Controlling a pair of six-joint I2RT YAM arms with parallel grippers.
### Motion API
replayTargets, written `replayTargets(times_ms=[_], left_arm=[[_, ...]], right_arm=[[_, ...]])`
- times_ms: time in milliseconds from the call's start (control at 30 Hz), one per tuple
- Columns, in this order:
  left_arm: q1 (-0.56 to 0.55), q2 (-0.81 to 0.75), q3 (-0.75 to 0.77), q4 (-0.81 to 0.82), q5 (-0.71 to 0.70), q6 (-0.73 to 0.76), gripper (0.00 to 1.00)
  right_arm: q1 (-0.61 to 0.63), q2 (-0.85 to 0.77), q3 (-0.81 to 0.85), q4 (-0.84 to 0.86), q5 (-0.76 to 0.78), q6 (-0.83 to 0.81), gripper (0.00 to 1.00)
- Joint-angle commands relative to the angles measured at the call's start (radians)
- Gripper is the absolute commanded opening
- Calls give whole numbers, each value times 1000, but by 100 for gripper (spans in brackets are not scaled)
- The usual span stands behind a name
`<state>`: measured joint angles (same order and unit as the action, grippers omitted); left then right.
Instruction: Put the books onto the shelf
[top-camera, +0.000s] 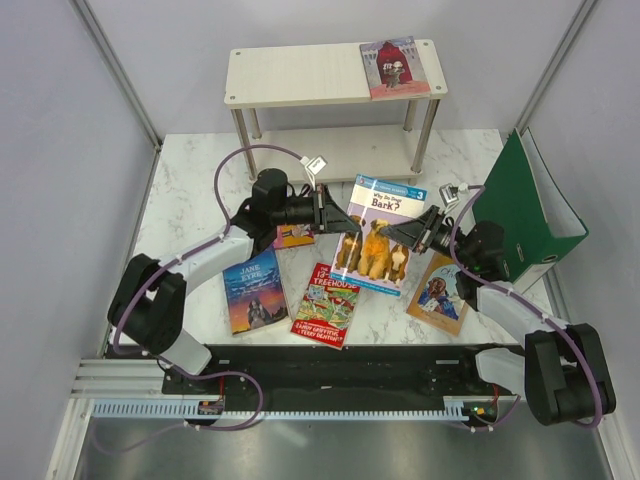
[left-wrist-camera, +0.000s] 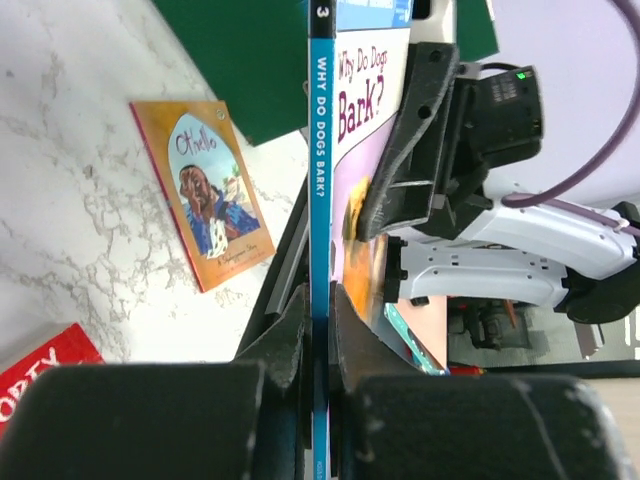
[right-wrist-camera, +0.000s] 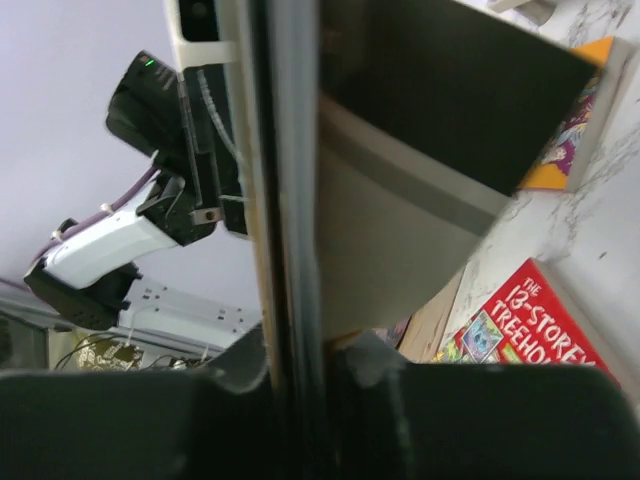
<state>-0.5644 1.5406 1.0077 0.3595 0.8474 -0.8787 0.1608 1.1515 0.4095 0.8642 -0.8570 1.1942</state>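
The blue three-dogs book (top-camera: 375, 235) is held above the table between both arms. My left gripper (top-camera: 328, 212) is shut on its spine (left-wrist-camera: 321, 150), with the jaws (left-wrist-camera: 320, 300) pinching it tight. My right gripper (top-camera: 418, 232) is shut on the opposite edge (right-wrist-camera: 285, 150), a finger on each side (right-wrist-camera: 305, 345). Lying flat on the table are Jane Eyre (top-camera: 255, 290), the red Treehouse book (top-camera: 327, 303) and the tan portrait book (top-camera: 440, 293). The yellow-purple book (top-camera: 293, 236) is partly hidden under my left arm. A red-covered book (top-camera: 394, 67) lies on the shelf (top-camera: 300, 75).
A large green ring binder (top-camera: 530, 210) stands open at the right, close behind my right arm. The shelf's lower board (top-camera: 330, 140) sits at the back of the marble table. Grey walls enclose both sides.
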Motion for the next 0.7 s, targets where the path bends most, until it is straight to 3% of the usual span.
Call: replayTargets(times_ms=[0,133,267,333,667], left_arm=[[0,44,29,7,-7,3,4],[0,50,37,6,-10,1,10],[0,3,26,-68,-27,30,41],[-2,-36,-6,-91,-48,55,49],[-2,-261,-155,-205,-139,89,53]], right_arm=[[5,4,75,84,-57,44,3],[5,11,101,0,-54,7,0],[3,22,132,-36,-28,-11,0],[2,40,169,-57,-21,-25,0],[-3,125,311,-91,3,-35,0]])
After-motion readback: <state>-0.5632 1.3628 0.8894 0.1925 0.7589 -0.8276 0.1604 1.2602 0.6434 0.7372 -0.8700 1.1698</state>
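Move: The "Why Do Dogs Bark?" book hangs between the grippers. The left one still pinches its spine side; from there its middle is about 6 cm right and 2 back. From the right hand its middle is some 3 cm left, level and straight across. The 13-Storey Treehouse book lies about 12 cm left of the right hand, 6 back and 19 below; Othello some 14 cm right, 4 back and as far below. Finish shutting the right gripper on the page side of the dog book while the left keeps its pinch and eases down about 2 cm. Then open the left fingers to about half and draw that hand back and to its left, off the spine side. Carry the book with the right hand forward and up, about 4 cm each, towards the shelf. ##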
